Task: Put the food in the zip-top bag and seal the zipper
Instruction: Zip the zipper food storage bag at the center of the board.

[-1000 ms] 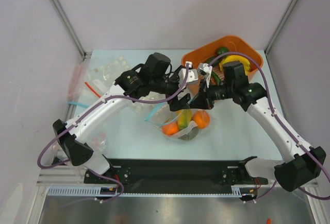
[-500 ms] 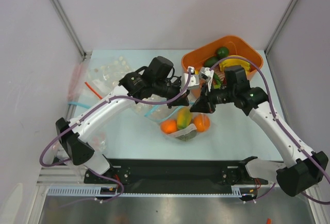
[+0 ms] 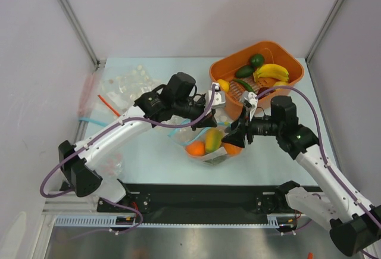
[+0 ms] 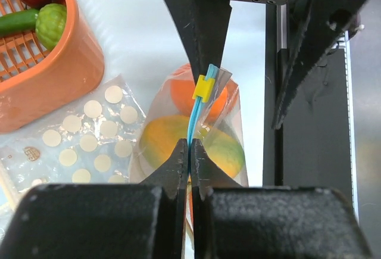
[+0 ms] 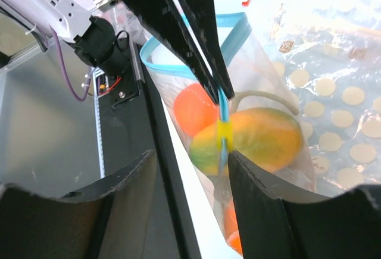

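Observation:
The clear zip-top bag (image 3: 209, 155) lies in front of the arms with a mango (image 3: 213, 140) and two oranges (image 3: 195, 148) inside. My left gripper (image 3: 215, 105) is shut on the light-blue zipper (image 4: 195, 122) at the bag's mouth and holds it up. A yellow slider (image 4: 203, 88) sits on the strip. My right gripper (image 3: 233, 135) is open around that strip. The slider (image 5: 224, 134) is against its right finger (image 5: 262, 199). The mango (image 5: 262, 137) and an orange (image 5: 196, 110) show through the plastic. Bananas (image 3: 271, 71), an avocado (image 3: 244, 71) and a lemon (image 3: 223, 84) lie in the basket.
An orange basket (image 3: 294, 62) stands at the back right, close behind both grippers. Clear bags with white dots (image 3: 128, 83) lie at the back left and under the held bag (image 4: 89, 134). A bag with a red strip (image 3: 107, 104) lies at the left edge.
My right arm has drawn back toward the near edge, and its gripper now sits lower beside the bag. The bag has shifted slightly nearer. My left gripper still holds the zipper.

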Controlling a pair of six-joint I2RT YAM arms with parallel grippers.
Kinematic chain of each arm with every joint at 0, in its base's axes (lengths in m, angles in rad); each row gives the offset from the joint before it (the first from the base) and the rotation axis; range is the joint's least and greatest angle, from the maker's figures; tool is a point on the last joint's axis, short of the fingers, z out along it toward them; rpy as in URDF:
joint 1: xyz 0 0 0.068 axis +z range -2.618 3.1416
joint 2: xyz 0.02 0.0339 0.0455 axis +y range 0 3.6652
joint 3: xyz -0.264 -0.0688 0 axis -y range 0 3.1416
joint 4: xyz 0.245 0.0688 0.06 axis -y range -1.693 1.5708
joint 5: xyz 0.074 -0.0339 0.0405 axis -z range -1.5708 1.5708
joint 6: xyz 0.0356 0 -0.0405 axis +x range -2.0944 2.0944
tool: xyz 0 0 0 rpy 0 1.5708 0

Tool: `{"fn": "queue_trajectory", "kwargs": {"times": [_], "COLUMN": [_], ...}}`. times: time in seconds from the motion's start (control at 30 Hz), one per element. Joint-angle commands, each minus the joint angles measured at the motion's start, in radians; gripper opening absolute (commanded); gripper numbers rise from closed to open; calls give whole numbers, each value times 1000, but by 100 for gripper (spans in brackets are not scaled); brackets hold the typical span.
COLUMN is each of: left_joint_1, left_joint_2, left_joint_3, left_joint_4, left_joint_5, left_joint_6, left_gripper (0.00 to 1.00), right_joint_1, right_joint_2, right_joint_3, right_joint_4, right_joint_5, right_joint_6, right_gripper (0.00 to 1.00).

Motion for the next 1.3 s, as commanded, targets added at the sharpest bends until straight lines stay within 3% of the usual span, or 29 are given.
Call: {"fn": "queue_trajectory", "kwargs": {"times": [0.0,0.17,0.2,0.27,0.37,0.4,0.43,0.5,0.63,0.73,1.27], "left_joint_1": [-1,-1,-1,-1,-1,-1,-1,-1,-1,-1,-19], "left_joint_2": [-69,-80,-83,-83,-89,-94,-97,-100,-114,-105,4], "left_joint_3": [-25,-36,-33,-28,-25,-23,-25,-23,-10,18,145], "left_joint_4": [88,101,104,101,99,98,98,93,99,98,22], "left_joint_5": [34,43,43,46,44,41,35,27,29,44,97], "left_joint_6": [-12,-22,-25,-31,-32,-29,-28,-23,-23,-23,-17], "left_gripper": [0,1,0,0,0,0,1,6,36,44,43], "right_joint_1": [-6,-9,-8,-8,-9,-9,-11,-9,-11,-9,-4], "right_joint_2": [-63,-44,-43,-43,-41,-41,-38,-35,-34,-29,3], "right_joint_3": [-57,-60,-66,-69,-75,-77,-74,-69,-63,-49,28], "right_joint_4": [191,168,176,208,246,251,257,259,265,256,159], "right_joint_5": [27,55,61,64,74,72,68,49,22,9,-6], "right_joint_6": [100,85,85,97,123,123,123,120,112,98,11], "right_gripper": [54,48,41,36,18,4,0,0,0,0,0]}}
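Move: The bag's yellow slider is about 2 cm ahead of the open right hand and 1 cm to its left, almost at its height. From the left hand, already pinching the zip, it lies some 4 cm right, 1 cm back and 1 cm lower. Counted from the right hand, the mango is 1 cm ahead and 5 cm left, the right orange 2 cm back and 3 cm right, both roughly 10 cm below; the orange basket's middle is some 24 cm ahead and 12 cm right. The blue zip strip passes from one hand to the other: the right hand eases forward about 2 cm to the yellow slider and shuts its fingers on the strip's end just right of it, then holds there. Only then does the left hand open to a bit under half, let go of the zip and lift away about 6 cm, tilting slightly. ##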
